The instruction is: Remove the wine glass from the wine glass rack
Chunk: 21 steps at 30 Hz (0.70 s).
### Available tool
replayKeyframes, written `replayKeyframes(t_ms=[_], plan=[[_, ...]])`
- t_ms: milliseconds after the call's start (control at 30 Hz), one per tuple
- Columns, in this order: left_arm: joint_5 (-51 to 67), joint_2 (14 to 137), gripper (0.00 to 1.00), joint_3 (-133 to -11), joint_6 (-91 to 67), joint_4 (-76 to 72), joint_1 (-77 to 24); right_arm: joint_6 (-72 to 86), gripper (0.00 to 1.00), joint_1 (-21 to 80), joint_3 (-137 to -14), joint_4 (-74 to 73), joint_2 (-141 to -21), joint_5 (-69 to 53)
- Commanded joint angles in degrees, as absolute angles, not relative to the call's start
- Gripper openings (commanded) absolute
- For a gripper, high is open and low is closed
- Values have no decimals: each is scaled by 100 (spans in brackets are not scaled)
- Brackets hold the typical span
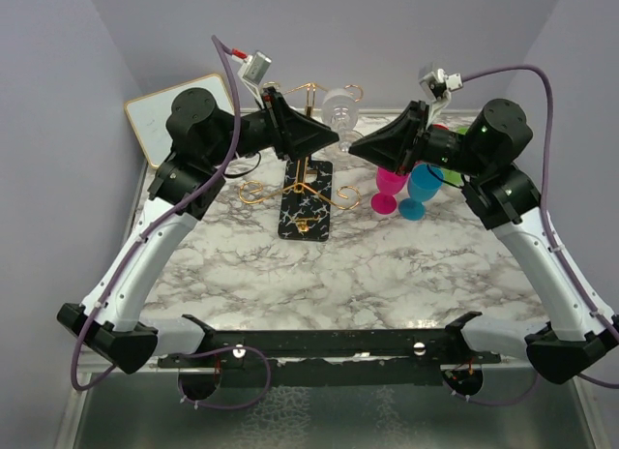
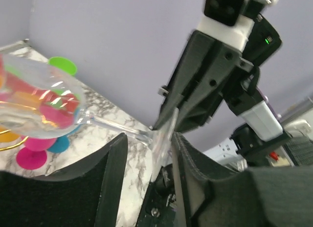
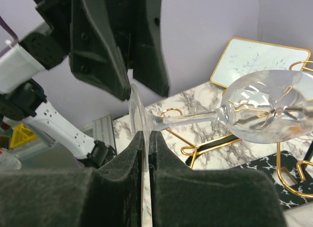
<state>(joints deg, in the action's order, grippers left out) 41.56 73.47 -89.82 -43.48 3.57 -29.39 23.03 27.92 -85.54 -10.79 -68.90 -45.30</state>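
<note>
A clear wine glass (image 1: pixel 340 108) lies sideways in the air beside the top of the gold wire wine glass rack (image 1: pixel 300 178). The rack stands on a black white-veined base (image 1: pixel 308 212). My right gripper (image 3: pixel 145 135) is shut on the edge of the glass's flat foot (image 3: pixel 134 107). The stem and bowl (image 3: pixel 264 107) stick out to the back over the rack's curled arms (image 3: pixel 195 139). My left gripper (image 2: pixel 149 146) is open around the same foot (image 2: pixel 164 134). There is a clear gap between the foot and its left finger (image 2: pixel 112 161). The bowl (image 2: pixel 39 102) shows at the left of that view.
A white gold-edged board (image 1: pixel 184 105) leans at the back left. Pink (image 1: pixel 387 190), blue (image 1: pixel 418 193) and green (image 1: pixel 455 168) goblets stand at the back right under my right arm. Both arms meet above the rack, over the marble tabletop (image 1: pixel 338 275).
</note>
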Motion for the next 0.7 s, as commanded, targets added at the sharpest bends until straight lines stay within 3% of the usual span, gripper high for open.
replayKeyframes(t_ms=[0,133,500,667], plan=[[3085,7053,47,-9281,-3538,1222,-2900,1252,1,2895,-8340,-1069,-6426,-4306],[2768,6779,58,-9195,-3375,1546,-2900,322,1,2921,-7852,-945,-6016,-3673],[2855,6462,63,-8464,-4092,1490,-2900,-1988,1,3832,-6414,645,-5685,-1090],[2818,6272,63,-8170,-4236,1449,-2900,-3402,1,4692,-5657,2375,-5823,328]])
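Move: In the right fingers, the clear wine glass is already gripped by its foot, bowl pointing forward. From this hand the standing pink glass is about 12 cm ahead, 10 cm right and 40 cm below; the blue glass is level with the pink one and 7 cm farther right, the orange one 10 cm beyond it. The rack stands about 12 cm ahead, 9 cm left and 30 cm below the right hand. From the left hand, pink lies roughly 11 cm ahead, 14 cm right and 42 cm below. Keeping its pinch on the clear glass's foot, the right hand sinks about 7 cm and then swings forward some 3.5 cm towards the standing glasses, rolling the bowl upward and turning clockwise, roughly 45 degrees in all. Its left partner, already opening, spreads its fingers wider and backs off about 3.5 cm to the left, clear of the foot, then drops a few centimetres. ##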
